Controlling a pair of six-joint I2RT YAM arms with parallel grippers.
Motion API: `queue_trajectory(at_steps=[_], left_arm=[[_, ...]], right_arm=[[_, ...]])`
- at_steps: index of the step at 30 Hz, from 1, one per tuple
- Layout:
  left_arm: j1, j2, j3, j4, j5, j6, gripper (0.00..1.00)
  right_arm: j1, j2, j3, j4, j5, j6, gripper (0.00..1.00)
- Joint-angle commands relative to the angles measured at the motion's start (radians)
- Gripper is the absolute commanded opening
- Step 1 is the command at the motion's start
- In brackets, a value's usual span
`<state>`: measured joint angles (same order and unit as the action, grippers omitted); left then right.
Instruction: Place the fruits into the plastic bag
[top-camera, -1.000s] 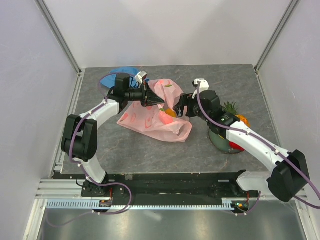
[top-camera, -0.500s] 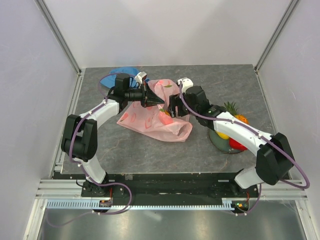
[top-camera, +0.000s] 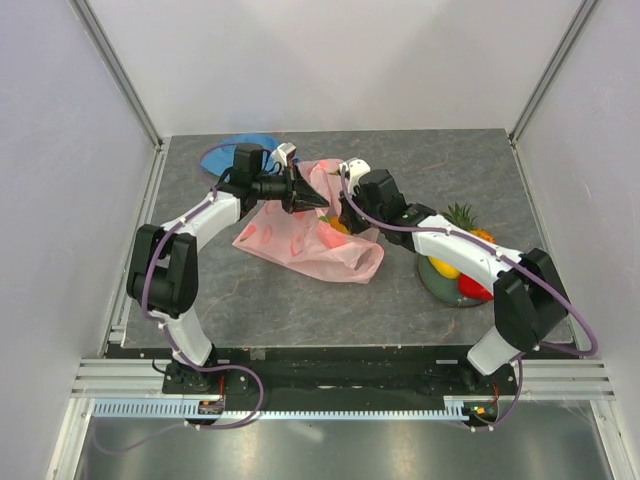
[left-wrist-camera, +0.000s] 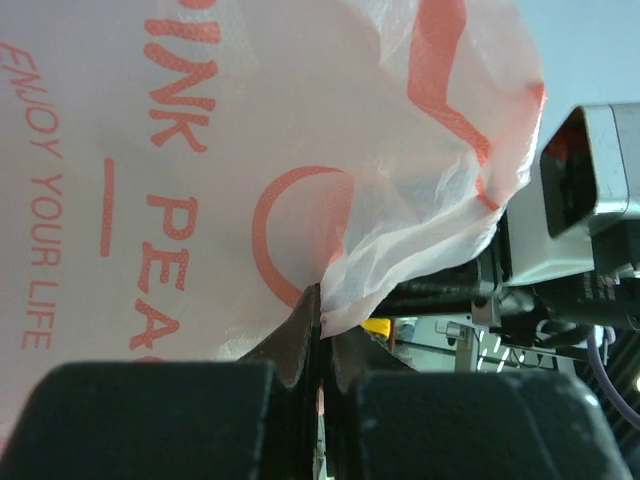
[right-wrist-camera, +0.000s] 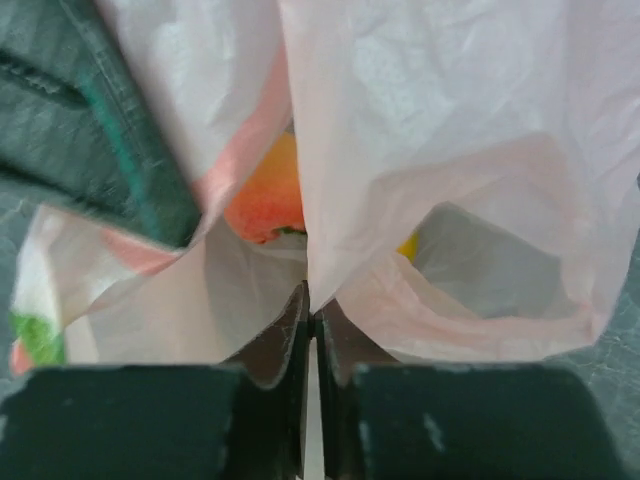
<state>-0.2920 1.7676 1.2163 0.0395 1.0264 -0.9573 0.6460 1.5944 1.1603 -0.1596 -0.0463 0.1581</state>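
The pink plastic bag lies mid-table, its mouth lifted. My left gripper is shut on the bag's upper edge, the film pinched between its fingertips. My right gripper is shut on the opposite edge of the bag, a thin fold caught at its tips. Inside the bag shows a pink-orange peach. On the dark plate to the right lie a yellow mango, a red fruit and the pineapple.
A blue cloth hat lies at the back left behind the left arm. The right arm's wrist camera fills the right side of the left wrist view. Grey walls close in the table on three sides.
My right arm moved a little left and down to the bag's mouth and its jaws closed on the bag's edge. The left gripper kept its hold and barely moved.
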Motion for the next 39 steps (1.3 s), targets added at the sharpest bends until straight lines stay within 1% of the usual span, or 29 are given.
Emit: queue_trajectory(at_steps=[1, 2, 4, 9, 12, 15, 16, 18, 21, 22, 24, 25, 27, 28, 30, 31, 32, 34, 35, 37, 38, 39], left_arm=[[0.005, 0.056, 0.182, -0.225, -0.055, 0.239, 0.01], [0.005, 0.068, 0.205, -0.249, -0.063, 0.261, 0.02], [0.005, 0.101, 0.259, -0.285, -0.084, 0.302, 0.01], [0.001, 0.161, 0.353, -0.303, -0.091, 0.361, 0.02], [-0.013, 0.188, 0.388, -0.311, -0.072, 0.388, 0.05], [-0.045, 0.205, 0.404, -0.314, -0.051, 0.411, 0.10], [-0.067, 0.208, 0.405, -0.316, -0.046, 0.420, 0.13], [-0.090, 0.217, 0.411, -0.316, -0.034, 0.427, 0.16], [-0.125, 0.227, 0.423, -0.320, -0.035, 0.442, 0.26], [-0.136, 0.225, 0.425, -0.322, -0.040, 0.445, 0.35], [-0.136, 0.207, 0.433, -0.320, -0.054, 0.462, 0.46], [-0.137, 0.193, 0.434, -0.325, -0.067, 0.474, 0.56], [-0.136, 0.158, 0.436, -0.331, -0.106, 0.514, 0.63], [-0.136, 0.115, 0.434, -0.332, -0.124, 0.528, 0.68], [-0.136, 0.066, 0.414, -0.332, -0.190, 0.561, 0.71], [-0.136, 0.003, 0.402, -0.332, -0.221, 0.574, 0.73], [-0.136, -0.028, 0.369, -0.332, -0.294, 0.597, 0.75], [-0.137, -0.132, 0.326, -0.326, -0.382, 0.615, 0.77], [-0.136, -0.173, 0.274, -0.323, -0.490, 0.621, 0.78], [-0.139, -0.320, 0.178, -0.305, -0.717, 0.615, 0.80], [-0.141, -0.353, 0.111, -0.300, -0.770, 0.608, 0.80], [-0.145, -0.387, 0.079, -0.300, -0.819, 0.605, 0.80]], right_arm=[[0.004, -0.019, 0.065, -0.056, -0.024, -0.026, 0.03], [0.003, -0.030, 0.064, -0.070, -0.020, -0.022, 0.00], [0.001, -0.073, 0.059, -0.112, -0.004, 0.006, 0.00], [0.000, -0.166, 0.042, -0.224, 0.040, 0.113, 0.00], [0.000, -0.207, 0.027, -0.305, 0.061, 0.199, 0.00], [0.000, -0.250, 0.006, -0.333, 0.066, 0.274, 0.00], [0.000, -0.258, 0.003, -0.353, 0.069, 0.294, 0.00], [0.000, -0.283, 0.004, -0.395, 0.080, 0.346, 0.00], [-0.002, -0.321, -0.001, -0.443, 0.121, 0.421, 0.00], [0.000, -0.330, -0.005, -0.446, 0.131, 0.440, 0.00], [0.000, -0.352, -0.014, -0.452, 0.163, 0.490, 0.00], [0.000, -0.355, -0.019, -0.452, 0.177, 0.512, 0.00], [-0.002, -0.353, -0.022, -0.451, 0.203, 0.550, 0.00], [0.000, -0.352, -0.019, -0.449, 0.204, 0.560, 0.00], [0.000, -0.334, -0.013, -0.434, 0.207, 0.577, 0.00], [0.000, -0.320, -0.008, -0.426, 0.204, 0.590, 0.00], [0.000, -0.312, -0.007, -0.410, 0.203, 0.600, 0.00], [-0.002, -0.300, -0.002, -0.400, 0.200, 0.632, 0.00], [0.000, -0.286, -0.002, -0.385, 0.197, 0.641, 0.00], [0.001, -0.266, -0.008, -0.362, 0.188, 0.676, 0.00], [0.001, -0.261, -0.011, -0.342, 0.181, 0.684, 0.00], [0.001, -0.255, -0.013, -0.333, 0.175, 0.689, 0.00]])
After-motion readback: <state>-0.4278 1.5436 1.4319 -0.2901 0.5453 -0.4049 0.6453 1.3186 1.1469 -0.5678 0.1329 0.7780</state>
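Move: The right hand is just catching a fold of the pink bag's rim at its fingertips; the yellow mango in the bag lies about 7 cm ahead, 2 cm left and 11 cm below it, and the fruit bowl some 26 cm right, 4 cm back and 13 cm down. The left hand still pinches another stretch of rim, with the right hand's fold about level ahead, 4 cm right and 5 cm lower, and the mango roughly 7 cm ahead, 3 cm right and 16 cm lower. The right fingers finish shutting on the bag's rim and keep that pinch while the hand draws it back and to the right, some 6 cm each way and about 4 cm higher, turning roughly 30 degrees clockwise. Meanwhile the left hand carries its part of the rim about 5 cm forward, swings back and some 6 cm right with a slight dip, opens wide to let go, then backs off leftward and up over the bag, rolling as it rises. ##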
